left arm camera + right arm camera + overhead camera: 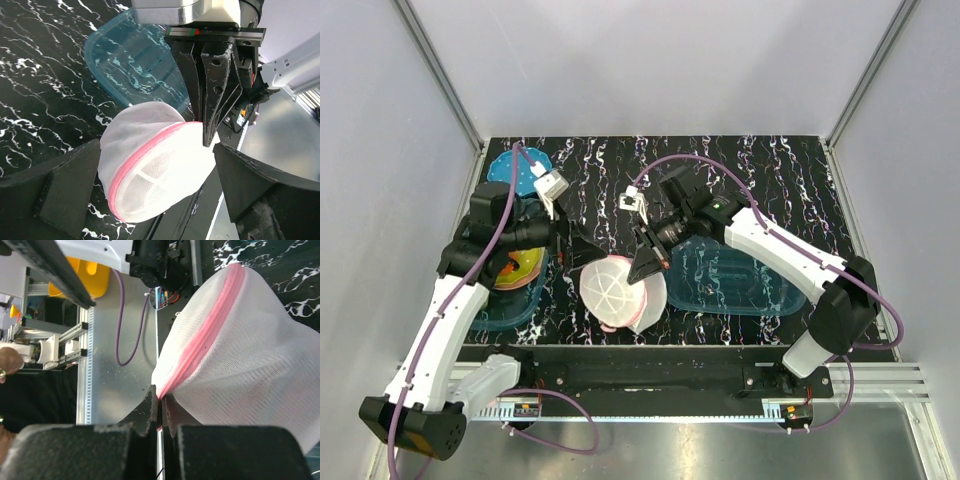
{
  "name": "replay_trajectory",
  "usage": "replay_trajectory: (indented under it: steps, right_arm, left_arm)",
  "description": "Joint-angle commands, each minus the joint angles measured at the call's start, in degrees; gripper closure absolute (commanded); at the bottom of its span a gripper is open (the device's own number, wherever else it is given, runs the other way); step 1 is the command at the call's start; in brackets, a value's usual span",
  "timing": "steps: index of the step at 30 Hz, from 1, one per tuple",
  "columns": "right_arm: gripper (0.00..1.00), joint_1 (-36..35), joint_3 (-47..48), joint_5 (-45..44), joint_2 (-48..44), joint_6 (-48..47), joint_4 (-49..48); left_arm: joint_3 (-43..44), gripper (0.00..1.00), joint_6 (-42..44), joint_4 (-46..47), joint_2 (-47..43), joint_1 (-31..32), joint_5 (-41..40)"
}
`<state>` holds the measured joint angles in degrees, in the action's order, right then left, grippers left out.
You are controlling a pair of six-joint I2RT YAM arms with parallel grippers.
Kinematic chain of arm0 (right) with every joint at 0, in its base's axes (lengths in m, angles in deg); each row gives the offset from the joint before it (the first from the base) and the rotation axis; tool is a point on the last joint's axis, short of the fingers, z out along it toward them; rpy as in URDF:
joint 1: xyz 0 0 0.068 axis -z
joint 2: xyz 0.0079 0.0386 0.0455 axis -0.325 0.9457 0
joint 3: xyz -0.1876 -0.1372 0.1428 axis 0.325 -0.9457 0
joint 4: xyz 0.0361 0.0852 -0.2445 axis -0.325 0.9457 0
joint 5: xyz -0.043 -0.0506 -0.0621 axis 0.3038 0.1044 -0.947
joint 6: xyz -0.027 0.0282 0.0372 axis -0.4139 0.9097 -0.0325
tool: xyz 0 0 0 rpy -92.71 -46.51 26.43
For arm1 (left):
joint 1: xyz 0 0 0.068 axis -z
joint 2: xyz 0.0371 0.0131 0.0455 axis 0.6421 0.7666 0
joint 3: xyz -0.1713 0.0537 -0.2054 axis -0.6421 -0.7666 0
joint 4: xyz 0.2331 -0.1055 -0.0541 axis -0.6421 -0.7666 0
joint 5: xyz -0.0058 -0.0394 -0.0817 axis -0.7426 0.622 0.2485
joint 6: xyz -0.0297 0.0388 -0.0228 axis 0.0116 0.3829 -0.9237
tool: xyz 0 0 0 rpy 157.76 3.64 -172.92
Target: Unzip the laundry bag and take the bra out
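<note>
The laundry bag is a round white mesh case with a pink zipper, zipped shut and tilted on edge near the table's front. My right gripper is shut on the pink zipper at the bag's rim; from above its fingertips press on the bag's right side. My left gripper is open just left of the bag. In the left wrist view its fingers stand on either side of the bag without touching it. The bra is hidden.
A clear blue plastic tray lies right of the bag, under the right arm. At the left stands a blue container with orange and yellow items. A blue dotted disc lies at the back left. The table's front edge is just below the bag.
</note>
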<state>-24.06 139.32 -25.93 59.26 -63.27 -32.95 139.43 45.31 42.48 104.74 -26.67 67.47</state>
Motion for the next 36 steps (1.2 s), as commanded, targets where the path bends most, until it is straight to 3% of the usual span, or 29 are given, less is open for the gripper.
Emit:
replay_trajectory:
  steps: [1,11,12,14,15,16,17,18,19,20,21,25,26,29,33,36]
  right_arm:
    - [1.00,0.05,3.19,5.72,-1.83,-2.17,0.02]
    - [1.00,0.31,4.34,6.34,-2.98,-3.05,0.11]
    - [1.00,0.75,4.51,6.69,-2.89,-3.14,0.11]
    - [1.00,1.36,4.69,6.60,-2.45,-2.96,0.11]
    - [1.00,2.24,5.04,6.08,-2.36,-2.79,-0.15]
    - [1.00,2.77,5.39,5.55,-2.10,-2.35,-0.33]
    - [0.99,3.38,5.65,4.59,-1.75,-0.43,-0.86]
    - [0.89,5.04,5.92,2.32,-1.66,0.81,-2.69]
    - [0.68,5.84,5.92,0.82,-1.57,3.86,-3.84]
    - [0.34,6.54,5.92,-3.63,-1.57,7.72,-4.54]
    - [0.24,7.07,6.09,-6.20,-1.74,9.15,-4.99]
    - [0.12,8.13,3.82,-21.76,-5.42,14.78,-6.48]
    - [0.09,8.22,2.07,-28.31,-8.65,18.71,-7.79]
    - [0.04,8.13,-7.94,-34.24,-15.33,26.79,-16.22]
    - [0.03,8.05,-24.35,-34.35,-20.90,37.98,-32.62]
    - [0.02,6.56,-30.63,-34.79,-21.26,44.14,-41.09]
  left_arm:
    - [-0.76,0.01,2.56,3.69,2.33,0.69,6.64]
    - [-5.94,0.02,0.28,4.83,4.10,5.53,7.00]
    - [-6.38,0.10,0.10,4.92,3.92,5.79,7.17]
    - [-6.56,0.36,-0.34,5.01,3.66,6.14,7.79]
    - [-6.73,0.53,-0.43,5.01,3.22,6.23,8.31]
    - [-6.73,0.92,-0.61,5.01,2.78,6.23,7.80]
    - [-6.91,1.00,-1.56,5.01,2.34,6.23,6.48]
    - [-7.00,1.00,-2.44,5.27,1.64,6.23,4.56]
    - [-7.09,1.00,-3.15,5.27,1.37,6.15,0.36]
    - [-6.91,1.00,-5.24,5.36,1.11,6.15,-2.29]
    - [-6.82,1.00,-6.48,5.79,0.85,6.15,-5.19]
    - [-5.16,1.00,-15.52,6.94,1.37,5.01,-19.50]
    - [-4.20,1.00,-21.12,6.94,1.81,4.57,-21.28]
    - [-3.14,1.00,-31.70,7.73,3.74,2.81,-22.62]
    - [-1.91,1.00,-40.41,11.77,3.92,2.46,-21.92]
    - [-0.50,1.00,-44.63,13.35,4.53,1.23,-19.91]
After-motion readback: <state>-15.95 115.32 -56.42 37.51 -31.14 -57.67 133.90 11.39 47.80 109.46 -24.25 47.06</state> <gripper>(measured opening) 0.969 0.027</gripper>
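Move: The laundry bag hangs from my closed right fingers, its middle about 6 cm below them, roughly 2 cm nearer my base and 2 cm to the left. From my open left hand that middle is some 6 cm back, 6 cm to the right and 8 cm down. The empty bin stands about 30 cm to the left hand's right and nearly level with it; the full bin lies some 23 cm to its left, also level. Both are about 18 cm lower. My left hand sinks about 5 cm, easing back and right onto the bag's near edge, and shuts its fingers on the pink zip edge while my right hand keeps its pinch almost still. Then my right hand opens wide and lets go, swinging forward and right and turning some 45 degrees clockwise, as my left draws the bag forward about 7 cm and a little left, tipping down and turning counter-clockwise. ##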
